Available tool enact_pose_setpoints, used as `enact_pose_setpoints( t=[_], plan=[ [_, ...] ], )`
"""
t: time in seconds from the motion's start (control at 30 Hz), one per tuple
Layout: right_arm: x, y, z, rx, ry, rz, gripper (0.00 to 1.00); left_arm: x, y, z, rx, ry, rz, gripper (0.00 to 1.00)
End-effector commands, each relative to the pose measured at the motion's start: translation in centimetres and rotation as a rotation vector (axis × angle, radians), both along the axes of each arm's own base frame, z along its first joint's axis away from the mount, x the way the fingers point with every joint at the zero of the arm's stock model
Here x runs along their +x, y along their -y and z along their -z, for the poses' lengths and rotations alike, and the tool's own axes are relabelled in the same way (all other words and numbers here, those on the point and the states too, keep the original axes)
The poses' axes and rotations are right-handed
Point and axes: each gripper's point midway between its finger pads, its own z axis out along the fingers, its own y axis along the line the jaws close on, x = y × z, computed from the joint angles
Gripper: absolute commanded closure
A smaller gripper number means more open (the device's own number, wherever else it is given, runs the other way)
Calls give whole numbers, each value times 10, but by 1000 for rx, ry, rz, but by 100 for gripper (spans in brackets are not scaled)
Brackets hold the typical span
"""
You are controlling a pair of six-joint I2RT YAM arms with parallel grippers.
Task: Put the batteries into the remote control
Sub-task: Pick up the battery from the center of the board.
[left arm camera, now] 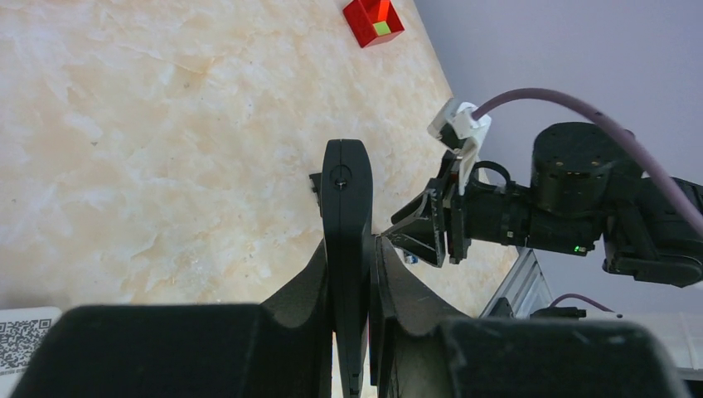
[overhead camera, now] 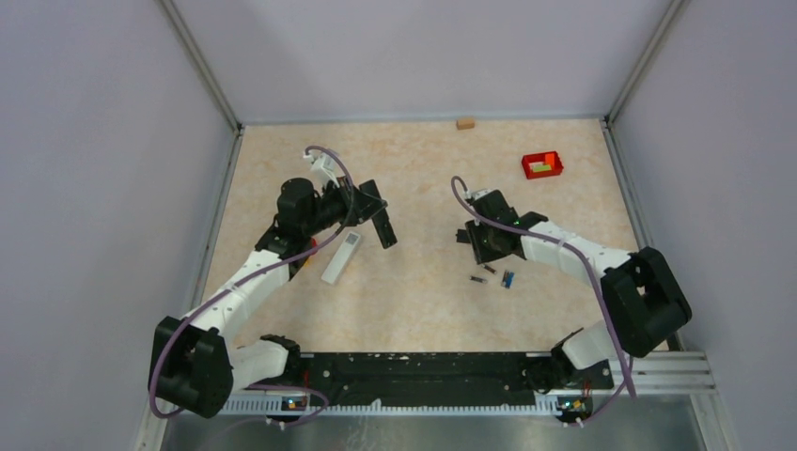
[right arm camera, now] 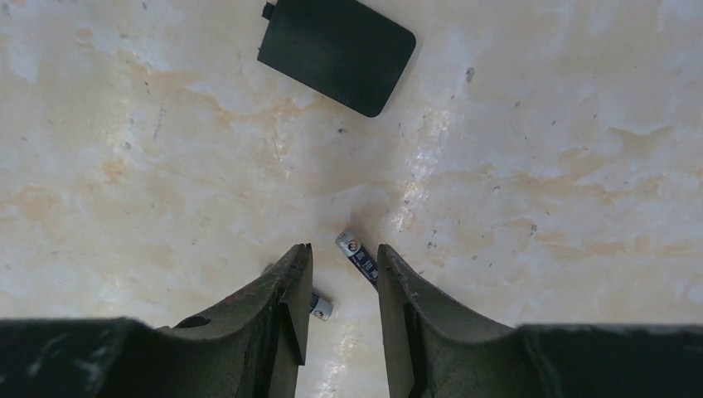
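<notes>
My left gripper [overhead camera: 368,209] [left arm camera: 355,245] is shut on a slim black remote control [overhead camera: 383,230] [left arm camera: 346,182], held on edge above the table with its far end sticking out past the fingers. My right gripper [overhead camera: 479,241] [right arm camera: 344,249] hangs low over the table with its jaws apart and nothing gripped. One dark battery [right arm camera: 356,259] lies on the table at the tip of the right finger. A second battery [right arm camera: 320,306] shows half hidden behind the left finger. In the top view two dark batteries [overhead camera: 483,274] and a small blue one [overhead camera: 507,278] lie just near of the right gripper.
A black cover plate [right arm camera: 336,54] lies flat on the table beyond the right gripper. A white remote [overhead camera: 340,256] lies just right of the left arm. A red box [overhead camera: 542,165] [left arm camera: 373,21] sits at the back right, and a small tan block [overhead camera: 464,123] rests against the back wall.
</notes>
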Motion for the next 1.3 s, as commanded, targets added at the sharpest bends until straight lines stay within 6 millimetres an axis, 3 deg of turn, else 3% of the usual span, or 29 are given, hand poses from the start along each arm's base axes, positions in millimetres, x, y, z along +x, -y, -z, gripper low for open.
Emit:
enact_pose_setpoints(
  t=[0.0,0.57,0.83,0.93,1.03,1.17,1.27],
  plan=[
    [7,-3,1,-43,-16,-85,64,2,2,-26,-19,74,19,100],
    [1,5,34,-116,-118,-86,71,2,6,-21,-26,56,43,100],
    [6,10,31,-123,-110,-31,92,0,5,-22,-29,60,45,100],
    [15,12,18,-113,-44,13,94,-1,7,-23,-44,56,51,100],
    [27,7,-7,-57,55,42,94,-2,12,-24,-91,40,73,100],
    [36,-17,-62,106,157,44,96,-1,24,-34,-202,9,129,100],
    [33,-50,-121,294,255,-11,97,0,33,-47,-295,2,169,100]
  ],
)
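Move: Just below the right fingers, about 4 cm down and 1 cm back and to the right, lies the battery at the board's center. The second battery is roughly 3 cm to its left and 3 cm nearer the base, the blue piece some 5 cm to its right and 3 cm nearer. The black cover sits about 8 cm beyond it and 6 cm to its left. From the left hand, holding the black remote, the center battery is around 30 cm right, 7 cm back and 21 cm below. Sinking about 4 cm and easing slightly back, the right hand brings its part-open fingers down around the center battery and pinches it across the middle. Then it lifts about 6 cm, drifting a little forward away from the blue piece, keeping its grip. The left hand keeps hold of the remote and near the end shifts about 2 cm to the right. ##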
